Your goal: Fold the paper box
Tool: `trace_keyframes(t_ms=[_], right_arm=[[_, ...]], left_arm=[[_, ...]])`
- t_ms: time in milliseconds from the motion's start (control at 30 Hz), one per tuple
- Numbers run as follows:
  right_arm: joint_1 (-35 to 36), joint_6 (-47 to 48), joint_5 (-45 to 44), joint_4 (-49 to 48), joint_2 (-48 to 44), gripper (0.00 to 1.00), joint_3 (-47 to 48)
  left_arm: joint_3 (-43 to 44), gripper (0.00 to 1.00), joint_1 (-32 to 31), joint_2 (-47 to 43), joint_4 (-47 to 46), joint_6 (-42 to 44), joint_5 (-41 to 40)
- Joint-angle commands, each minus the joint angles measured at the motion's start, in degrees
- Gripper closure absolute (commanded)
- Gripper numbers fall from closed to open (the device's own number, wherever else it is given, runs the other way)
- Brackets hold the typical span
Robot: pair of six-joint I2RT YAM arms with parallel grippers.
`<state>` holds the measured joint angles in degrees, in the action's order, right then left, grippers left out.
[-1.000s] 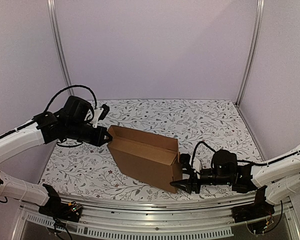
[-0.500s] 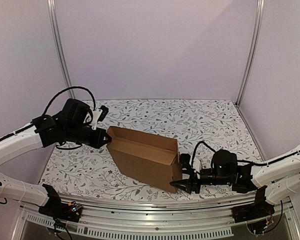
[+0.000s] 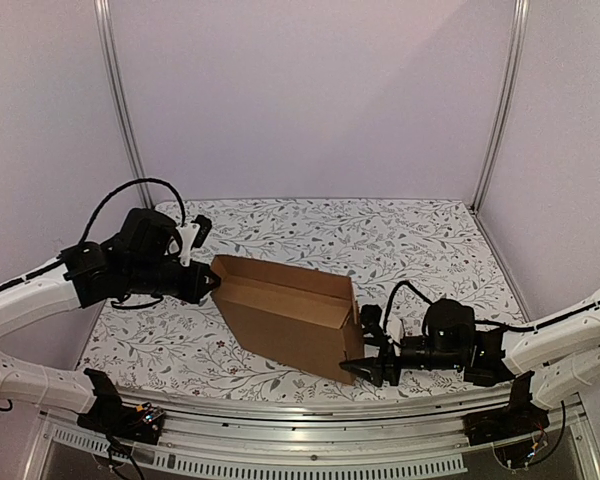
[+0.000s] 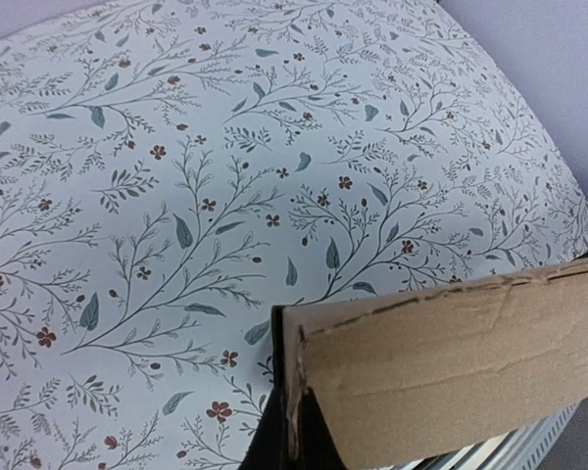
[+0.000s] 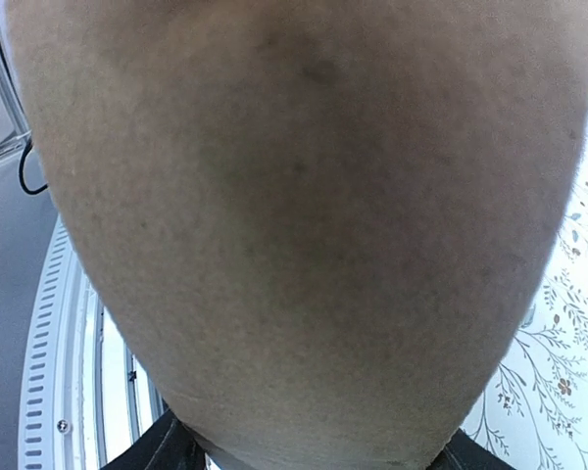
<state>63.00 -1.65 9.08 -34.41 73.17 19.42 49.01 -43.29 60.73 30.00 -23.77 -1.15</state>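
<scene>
The paper box (image 3: 290,315) is a plain brown cardboard shape, open at the top, lying slantwise across the middle of the flowered table (image 3: 420,240). My left gripper (image 3: 212,281) is shut on the box's far left edge. In the left wrist view its dark fingers (image 4: 274,441) pinch the thin cardboard wall (image 4: 451,362). My right gripper (image 3: 363,350) straddles the near right end of the box, one finger on its near side and one on its far side. In the right wrist view cardboard (image 5: 304,215) fills the picture and spans the gap between the two fingers (image 5: 157,450).
An aluminium rail (image 3: 310,425) runs along the near table edge in front of both arm bases. Pale walls and metal posts (image 3: 120,100) close in the back and sides. Bare flowered cloth lies behind and to the right of the box.
My left gripper has drawn slightly left, taking the box's left edge with it. The right gripper has stayed where it was.
</scene>
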Motion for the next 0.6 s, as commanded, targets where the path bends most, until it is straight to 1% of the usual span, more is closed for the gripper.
trace_keyframes(t_ms=[0, 33, 233, 367, 567], right_arm=[[-0.75, -4.44, -6.68, -0.4, -0.54, 0.32, -1.12], [-0.71, -4.78, -6.83, -0.39, -0.78, 0.28, -1.13], [-0.77, -6.27, -7.87, -0.35, -4.27, 0.13, -2.01], [-0.72, -7.2, -8.03, 1.85, -7.19, 0.02, -2.29], [-0.75, -8.23, -6.6, 7.84, -14.58, 0.01, -2.06]], left_arm=[[-2.25, 1.0, -1.35, -0.17, 6.07, -1.44, -1.54], [-2.23, 1.0, -1.55, -0.18, 6.0, -1.56, -1.65], [-2.02, 1.0, -2.62, 0.08, 5.36, -2.16, -2.24], [-1.53, 1.0, -3.19, 0.97, 5.14, -2.89, -2.72], [-0.6, 1.0, -3.77, 2.82, 4.44, -5.94, -2.8]])
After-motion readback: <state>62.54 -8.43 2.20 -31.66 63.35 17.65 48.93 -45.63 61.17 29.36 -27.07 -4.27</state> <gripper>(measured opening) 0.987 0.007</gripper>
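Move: From the right gripper, clamped across the box's right end, the loose end flap at the rim lies some 3 cm ahead, about 1 cm left and roughly 5 cm above. The box's middle is about 14 cm to its left, 4 cm ahead and level with it; the left rim corner, pinched by the left gripper, is some 30 cm left, 10 cm ahead and 6 cm higher. From the left gripper the flap is about 30 cm right, 8 cm back and 2 cm lower. Spread the right gripper from about half open to fully open so that it lets go of the box's right end, easing it forward a little, then draw it off to the right and lift it about 3 cm towards the height of the loose flap, turning it some 10 degrees clockwise. Keep the left gripper shut on the left rim corner, almost still. ##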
